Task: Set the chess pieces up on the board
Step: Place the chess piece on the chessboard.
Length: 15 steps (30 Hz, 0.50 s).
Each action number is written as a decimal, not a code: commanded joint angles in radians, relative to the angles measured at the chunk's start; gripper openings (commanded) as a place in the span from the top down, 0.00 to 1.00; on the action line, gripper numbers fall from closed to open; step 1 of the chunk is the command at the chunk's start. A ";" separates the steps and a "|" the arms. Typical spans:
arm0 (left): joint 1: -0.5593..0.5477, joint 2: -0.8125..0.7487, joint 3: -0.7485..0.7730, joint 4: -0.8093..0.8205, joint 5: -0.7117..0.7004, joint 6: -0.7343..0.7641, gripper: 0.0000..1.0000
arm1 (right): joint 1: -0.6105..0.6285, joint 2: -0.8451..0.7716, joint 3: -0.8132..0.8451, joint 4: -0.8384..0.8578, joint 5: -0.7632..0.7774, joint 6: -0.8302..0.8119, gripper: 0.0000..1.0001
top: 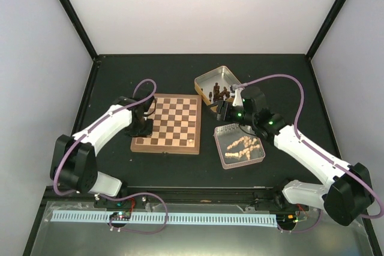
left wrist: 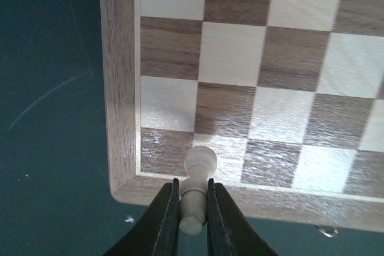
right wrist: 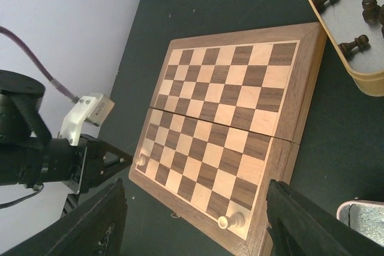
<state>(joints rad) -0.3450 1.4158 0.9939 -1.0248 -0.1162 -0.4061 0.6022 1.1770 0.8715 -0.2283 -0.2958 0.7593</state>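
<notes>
The board [top: 171,121] lies left of centre on the dark table. My left gripper [top: 143,125] is at its near left corner, shut on a pale chess piece [left wrist: 195,190] held by the stem, its wide base toward the corner squares. Whether the base touches the wood [left wrist: 120,88] I cannot tell. A second pale piece [right wrist: 231,220] stands on the near right corner square [top: 191,141]. Several more pale pieces [top: 243,145] lie in a tin right of the board. My right gripper [top: 223,111] hangs open and empty [right wrist: 198,220] beside the board's right edge [right wrist: 300,88].
A second tin [top: 207,79] at the back right holds several dark brown pieces [top: 219,93], also seen in the right wrist view [right wrist: 354,43]. The left gripper [right wrist: 120,163] shows there at the board's corner. Black frame posts and pale walls enclose the table.
</notes>
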 commanded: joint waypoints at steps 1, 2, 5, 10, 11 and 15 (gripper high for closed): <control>0.029 0.041 -0.028 0.060 -0.004 0.017 0.98 | -0.003 0.006 -0.003 -0.003 0.016 -0.023 0.35; 0.034 0.044 -0.036 0.074 -0.005 0.014 0.98 | -0.004 0.006 -0.003 -0.004 0.016 -0.023 0.35; 0.048 0.058 -0.046 0.094 -0.002 0.012 0.90 | -0.004 0.010 -0.003 -0.006 0.014 -0.024 0.35; 0.052 0.068 -0.052 0.111 0.029 0.016 0.66 | -0.004 0.012 -0.003 -0.008 0.012 -0.025 0.35; 0.052 0.069 -0.053 0.113 0.035 0.018 0.65 | -0.004 0.013 -0.003 -0.008 0.012 -0.024 0.35; 0.055 0.075 -0.060 0.122 0.044 0.021 0.70 | -0.004 0.013 -0.005 -0.008 0.014 -0.023 0.35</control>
<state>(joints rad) -0.3000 1.4799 0.9405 -0.9283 -0.0937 -0.3962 0.6022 1.1839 0.8715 -0.2333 -0.2958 0.7563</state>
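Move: The left hand, already holding a light chess piece upright, is over the board's near row; the line between the dark near-left corner square and the light square beside it lies about 1 cm to its left, level fore and aft, some 5 cm below. The board's near-left corner is roughly 6 cm left and 3 cm back, and the other light piece stands about 20 cm right, level with the hand. From the idle right hand that landing place is some 30 cm left, 14 cm back and 18 cm lower. The left hand, still pointing almost straight down, sinks about 2 cm and edges roughly 1 cm to its left, carrying the piece down onto the near row of the board beside the corner square. There the lateral shift stops and the fingers open to roughly a third of their range, letting go of the piece, while the hand settles another half centimetre lower and creeps slightly forward with the open fingers on either side of the piece. ##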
